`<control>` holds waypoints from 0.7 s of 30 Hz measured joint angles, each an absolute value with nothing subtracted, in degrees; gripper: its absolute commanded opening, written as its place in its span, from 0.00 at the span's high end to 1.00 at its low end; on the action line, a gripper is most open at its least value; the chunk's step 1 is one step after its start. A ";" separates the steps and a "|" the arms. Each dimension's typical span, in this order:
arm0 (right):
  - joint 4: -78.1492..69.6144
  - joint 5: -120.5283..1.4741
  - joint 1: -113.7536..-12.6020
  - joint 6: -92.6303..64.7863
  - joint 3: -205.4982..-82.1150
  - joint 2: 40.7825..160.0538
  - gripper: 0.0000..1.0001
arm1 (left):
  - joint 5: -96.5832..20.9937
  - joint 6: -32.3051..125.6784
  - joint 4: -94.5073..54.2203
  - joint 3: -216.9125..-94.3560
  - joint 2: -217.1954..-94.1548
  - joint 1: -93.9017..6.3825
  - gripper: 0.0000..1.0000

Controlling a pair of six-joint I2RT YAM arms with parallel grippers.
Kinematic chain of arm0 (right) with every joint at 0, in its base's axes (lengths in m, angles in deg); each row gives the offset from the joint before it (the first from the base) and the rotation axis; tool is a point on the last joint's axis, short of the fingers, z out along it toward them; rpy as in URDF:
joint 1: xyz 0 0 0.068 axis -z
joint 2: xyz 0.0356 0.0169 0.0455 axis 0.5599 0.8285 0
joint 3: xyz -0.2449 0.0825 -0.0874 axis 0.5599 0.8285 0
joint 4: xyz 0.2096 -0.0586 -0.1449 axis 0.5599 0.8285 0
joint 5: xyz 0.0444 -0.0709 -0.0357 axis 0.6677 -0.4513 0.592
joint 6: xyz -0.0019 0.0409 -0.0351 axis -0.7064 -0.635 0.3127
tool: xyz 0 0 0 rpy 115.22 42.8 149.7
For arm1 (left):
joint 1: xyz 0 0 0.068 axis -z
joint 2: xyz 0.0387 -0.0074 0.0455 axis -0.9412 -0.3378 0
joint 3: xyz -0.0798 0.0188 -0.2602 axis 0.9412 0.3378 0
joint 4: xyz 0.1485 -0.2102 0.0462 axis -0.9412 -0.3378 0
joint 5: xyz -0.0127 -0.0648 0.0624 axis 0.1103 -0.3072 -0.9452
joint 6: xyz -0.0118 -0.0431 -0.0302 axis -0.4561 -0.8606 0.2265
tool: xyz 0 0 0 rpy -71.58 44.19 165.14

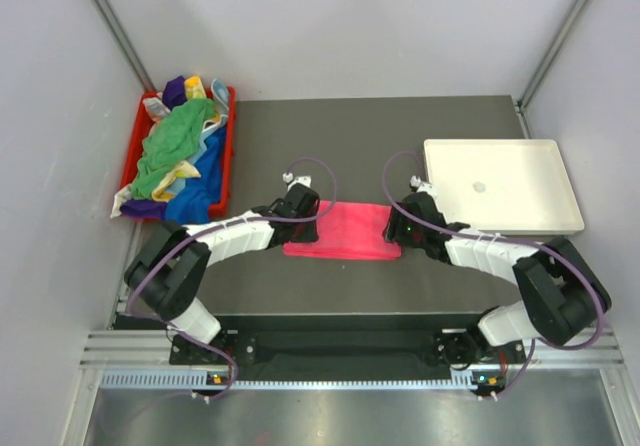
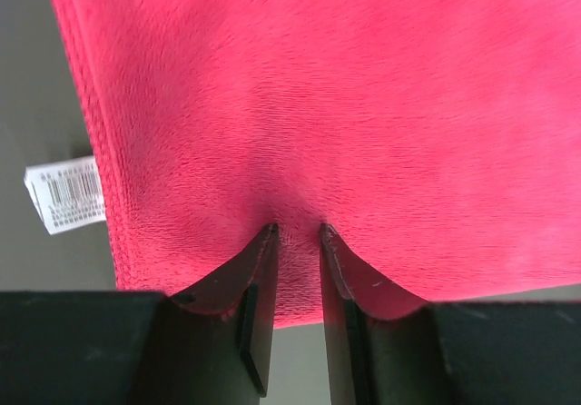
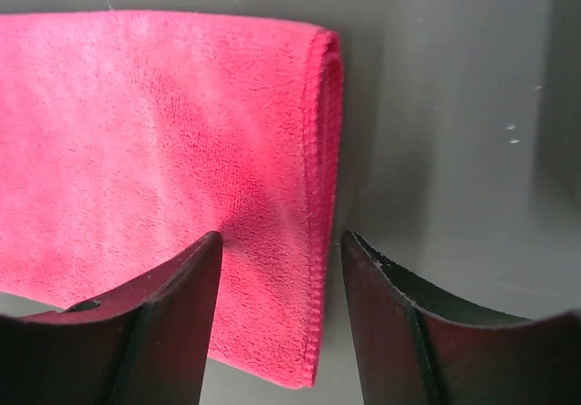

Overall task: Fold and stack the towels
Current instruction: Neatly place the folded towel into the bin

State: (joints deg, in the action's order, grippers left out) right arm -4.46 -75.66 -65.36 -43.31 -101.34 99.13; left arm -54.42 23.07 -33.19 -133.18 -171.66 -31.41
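Note:
A bright pink towel [image 1: 342,230] lies folded into a long strip in the middle of the dark table. My left gripper [image 1: 310,224] is at its left end. In the left wrist view its jaws [image 2: 298,230] stand a narrow gap apart, open, tips resting on the pink towel [image 2: 318,105] with flat cloth showing between them. My right gripper [image 1: 396,228] is at the right end. Seen from the right wrist, the right gripper [image 3: 281,237] is open wide and straddles the doubled edge of the towel [image 3: 154,123] without holding it. More towels [image 1: 180,141], green, blue, purple and yellow, are heaped at the back left.
The heap fills a red plastic bin [image 1: 228,156] at the table's left edge. A white flat tray [image 1: 500,181] sits at the back right, close behind my right arm. A white label [image 2: 64,194] sticks out from the pink towel's left edge.

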 measured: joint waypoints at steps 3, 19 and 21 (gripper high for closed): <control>-6.53 -74.35 -65.89 -43.73 -101.34 100.35 0.48 | -54.20 21.89 -30.69 -130.18 -171.77 -31.41 0.71; 1.07 -83.83 -72.90 -43.03 -108.03 105.05 1.00 | -54.53 20.92 -32.86 -127.58 -162.75 -31.04 0.69; 5.81 -86.81 -73.84 -41.59 -110.39 105.09 1.00 | -54.72 21.84 -35.70 -129.03 -159.60 -31.04 0.68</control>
State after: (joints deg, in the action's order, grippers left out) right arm 5.81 -86.81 -73.84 -41.59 -110.39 105.09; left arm -54.72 21.84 -35.70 -129.03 -159.60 -31.04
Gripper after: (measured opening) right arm 0.031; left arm 0.310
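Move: The right hand, fingers open, straddles the folded towel's right edge, which lies about 1 cm to its right and 1 cm below. The towel's middle is some 9 cm to its left and 1 cm farther out. The white tray's middle is roughly 23 cm right and 10 cm ahead. From the left hand, low over the towel's near left part, the towel's middle lies about 6 cm right, 1 cm ahead and 2 cm below. Leftward and slightly down, the right hand slides about 2.5 cm along the table while its fingers shut fully, pinching the towel's right end; then it eases back right about 1 cm, rolling roughly 15 degrees so its right side rises. The left hand, fingers nearly closed throughout, dips just over 1 cm to press on the towel's left part, then climbs some 5 cm and draws slightly back. ##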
